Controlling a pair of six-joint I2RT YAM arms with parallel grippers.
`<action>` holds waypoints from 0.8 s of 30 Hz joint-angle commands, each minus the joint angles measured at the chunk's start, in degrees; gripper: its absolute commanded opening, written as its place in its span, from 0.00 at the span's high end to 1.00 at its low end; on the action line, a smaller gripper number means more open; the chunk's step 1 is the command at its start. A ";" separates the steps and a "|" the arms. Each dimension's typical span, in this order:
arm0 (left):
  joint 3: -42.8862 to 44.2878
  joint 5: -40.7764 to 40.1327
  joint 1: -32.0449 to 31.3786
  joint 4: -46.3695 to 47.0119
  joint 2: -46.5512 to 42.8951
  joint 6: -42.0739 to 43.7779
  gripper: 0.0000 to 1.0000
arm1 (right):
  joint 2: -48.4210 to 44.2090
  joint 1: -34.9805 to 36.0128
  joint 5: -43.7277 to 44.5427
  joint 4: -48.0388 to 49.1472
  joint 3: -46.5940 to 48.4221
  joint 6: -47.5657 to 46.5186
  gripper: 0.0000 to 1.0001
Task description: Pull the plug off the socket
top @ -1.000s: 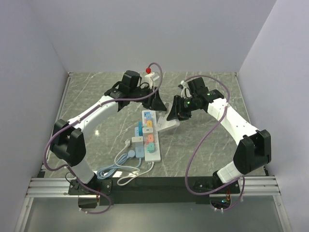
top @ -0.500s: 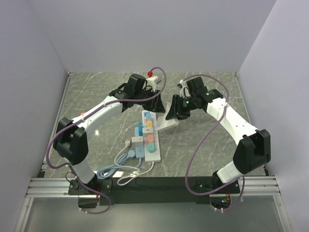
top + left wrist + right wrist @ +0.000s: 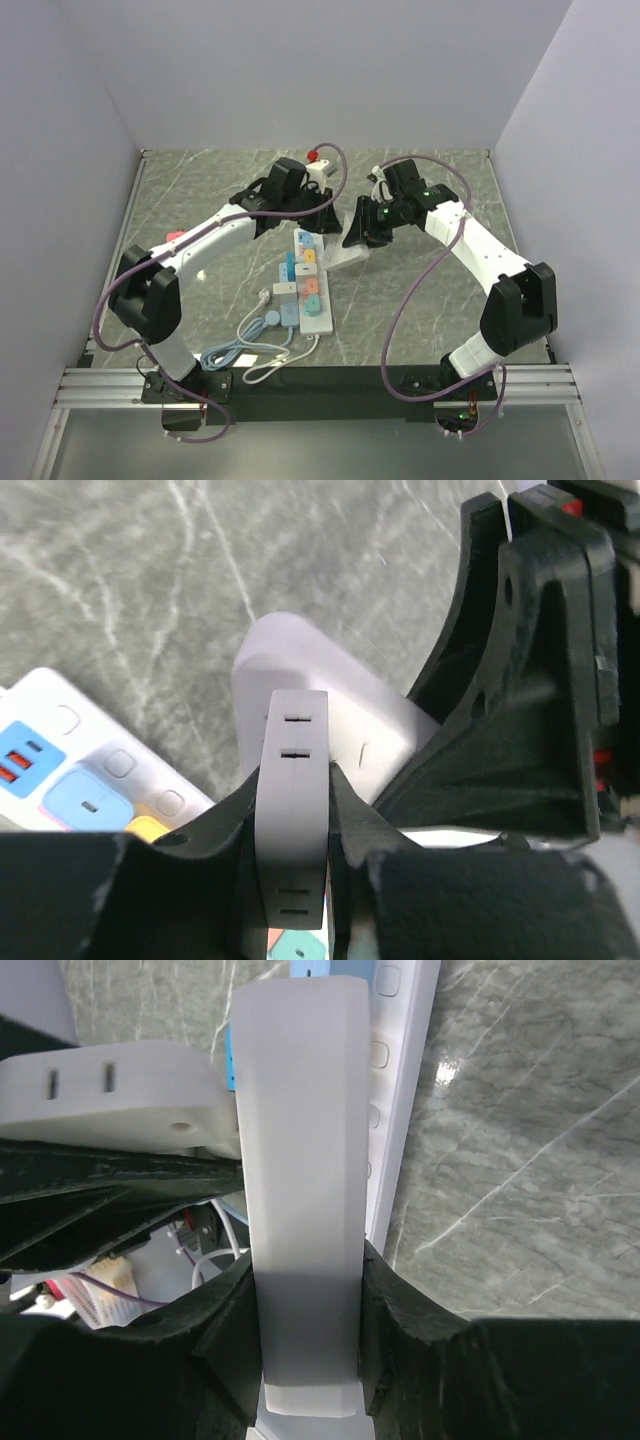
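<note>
The socket [image 3: 310, 292], a long white strip with coloured outlets, lies flat at mid-table. It also shows in the left wrist view [image 3: 60, 770] and the right wrist view [image 3: 405, 1090]. Above its far end my right gripper [image 3: 352, 232] [image 3: 305, 1280] is shut on a long white bar-shaped block [image 3: 300, 1110] [image 3: 345, 260]. My left gripper [image 3: 328, 222] [image 3: 295, 780] is shut on a narrow white plug [image 3: 295, 730] with slot pairs. The plug sits against the side of the bar [image 3: 340, 705] and also shows in the right wrist view [image 3: 110, 1095]. The two grippers are almost touching.
A blue cable [image 3: 235, 350] and a thin white cord [image 3: 265, 368] coil on the table at the strip's near end. A small white part with a red knob [image 3: 314, 155] sits on my left gripper. Grey walls close in the table on three sides.
My left gripper, already close against the right gripper, has closed onto the plug. The right gripper has shifted slightly left with the white bar.
</note>
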 commanded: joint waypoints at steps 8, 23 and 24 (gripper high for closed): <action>-16.41 -2.05 25.16 8.11 -19.16 -9.90 1.00 | -2.75 -17.50 25.66 -4.55 -3.26 4.10 1.00; -26.08 5.44 53.74 21.44 -6.87 -18.76 0.99 | -4.86 -34.56 15.82 14.52 -15.64 15.87 1.00; -26.61 5.43 54.00 23.37 -5.47 -19.39 0.99 | -4.86 -35.09 15.04 16.70 -16.18 16.49 1.00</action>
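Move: The left hand already grips the white plug at the triangular socket, whose middle lies about 6 cm back, 4 cm right and 3 cm below it; the power strip is some 12 cm back, 5 cm left and 18 cm below. The pink plug lies roughly 40 cm left, 4 cm ahead and 18 cm below. From the right hand, which holds the socket, the white plug is about 6 cm left, 4 cm ahead and 2 cm above. The hands swing apart: left carries the plug some 35 cm left, right the socket about 25 cm right. ##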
